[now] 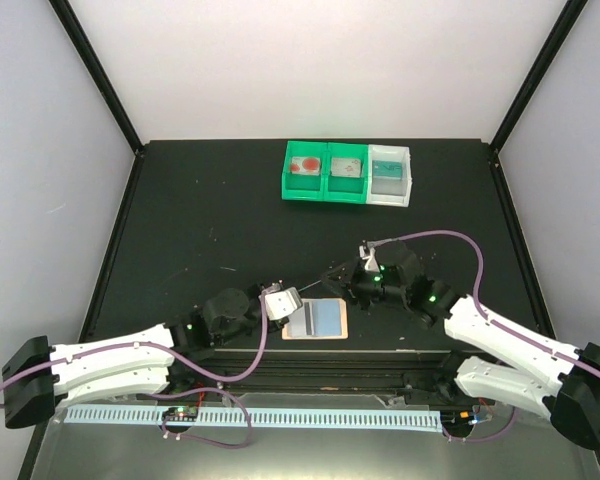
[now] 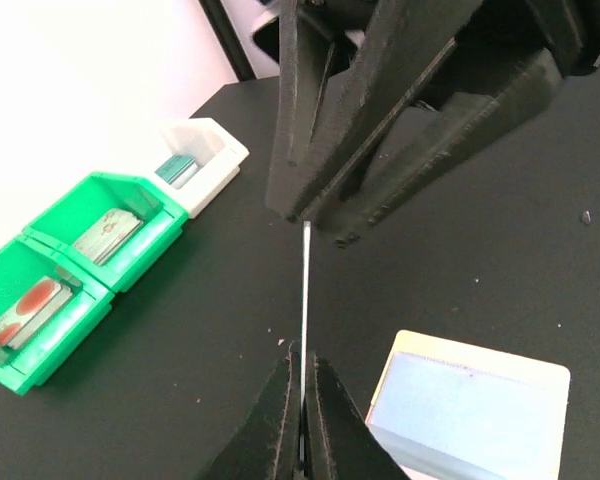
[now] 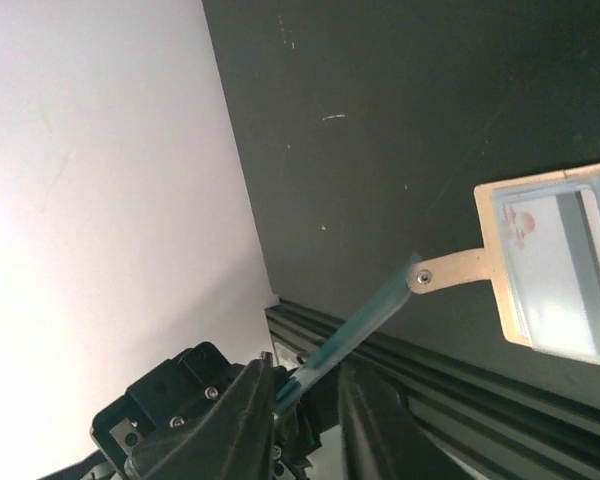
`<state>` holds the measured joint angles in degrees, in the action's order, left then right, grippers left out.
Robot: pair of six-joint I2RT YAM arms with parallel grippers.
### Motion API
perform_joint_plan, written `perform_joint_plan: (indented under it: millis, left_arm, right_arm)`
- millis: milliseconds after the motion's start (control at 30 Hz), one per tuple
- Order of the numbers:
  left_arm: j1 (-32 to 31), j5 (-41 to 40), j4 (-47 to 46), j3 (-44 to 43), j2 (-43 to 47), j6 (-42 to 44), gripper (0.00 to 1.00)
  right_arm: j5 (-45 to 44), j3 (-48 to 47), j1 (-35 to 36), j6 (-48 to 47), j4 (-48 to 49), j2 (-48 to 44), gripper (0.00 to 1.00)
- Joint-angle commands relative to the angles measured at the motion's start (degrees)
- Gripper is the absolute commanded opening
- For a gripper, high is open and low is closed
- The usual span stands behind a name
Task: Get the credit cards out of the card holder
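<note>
The card holder [image 1: 316,320] lies open and flat near the table's front edge, tan with blue-grey panels. One credit card with a dark stripe [image 1: 307,318] sits in it. It also shows in the left wrist view [image 2: 470,410] and in the right wrist view [image 3: 555,265], side tab out. My left gripper [image 2: 303,355] is shut on a thin teal credit card [image 2: 305,290], held upright and seen edge-on, just behind the holder [image 1: 280,303]. My right gripper [image 3: 310,375] is open. Its fingers straddle the far end of that same card [image 3: 355,325].
Two joined green bins [image 1: 325,172] and a white bin [image 1: 390,175], each with cards inside, stand at the back centre. They are at the left in the left wrist view [image 2: 70,270]. A black rail [image 3: 460,400] runs along the table's front edge.
</note>
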<state>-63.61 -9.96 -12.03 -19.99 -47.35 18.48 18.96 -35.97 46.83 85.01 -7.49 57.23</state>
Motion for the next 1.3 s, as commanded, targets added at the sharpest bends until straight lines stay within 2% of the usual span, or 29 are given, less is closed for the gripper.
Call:
perform_joint_plan:
  millis: [0, 100, 233, 367, 533, 700, 1000, 1267]
  left_arm:
    - [0.0, -2.2, -0.6, 0.6, 1.3, -4.5, 0.02]
    - [0.1, -2.5, 0.8, 0.5, 1.3, -6.9, 0.02]
    - [0.4, -3.4, 3.0, -0.1, 1.4, -12.4, 0.02]
    - [2.7, -0.3, 3.8, -1.0, 0.8, -19.8, 0.02]
    - [10.0, 10.7, 4.4, -2.1, 0.8, -29.9, 0.02]
    - [17.8, 23.0, 2.5, -2.3, 1.4, -40.7, 0.02]
    - [25.6, 36.8, -9.6, 1.6, 1.8, -64.5, 0.02]
    - [25.7, 38.5, -17.6, 4.6, 4.8, -77.9, 0.02]
  right_arm:
    - [-2.4, 2.3, -0.1, -4.0, 1.6, -2.6, 0.3]
    - [-3.9, 3.3, -0.1, -7.6, 2.4, -4.8, 0.49]
    - [-7.2, 2.2, -0.1, -17.3, 0.9, -8.3, 0.59]
    - [-8.5, 4.1, -0.1, -25.4, 3.6, -11.9, 0.61]
    - [-4.2, 7.4, -0.1, -30.8, 9.3, -14.5, 0.62]
    - [0.6, 6.6, -0.1, -34.1, 10.6, -13.4, 0.63]
    - [1.0, 9.2, -0.1, -30.7, 16.6, -11.0, 0.63]
    - [1.2, 12.7, -0.1, -24.7, 23.2, -10.0, 0.63]
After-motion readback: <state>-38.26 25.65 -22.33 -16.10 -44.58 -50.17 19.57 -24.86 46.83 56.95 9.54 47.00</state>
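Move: The upright teal card is already pinched in the left gripper, its middle about 3 cm to the right of the left hand, 1 cm ahead and level. The card holder lies open on the table roughly 15 cm below that hand, 3 cm to its right and 0 cm ahead. From the right hand, whose fingers are just opening at the card's other edge, the card's middle is some 2 cm to the left, neither ahead nor back, and level; the holder is 1 cm left, 1 cm back and 15 cm down. Keep the left gripper shut on the card and roll it about 75 degrees, counter-clockwise looking along its fingers, carrying it forward and left with a slight dip, then up and a little back. Open the right gripper wide to let go of the card, back it off rightward and up about 4 cm while rolling it some 35 degrees, then ease it slightly left and down again, staying open beside the card's free end. ##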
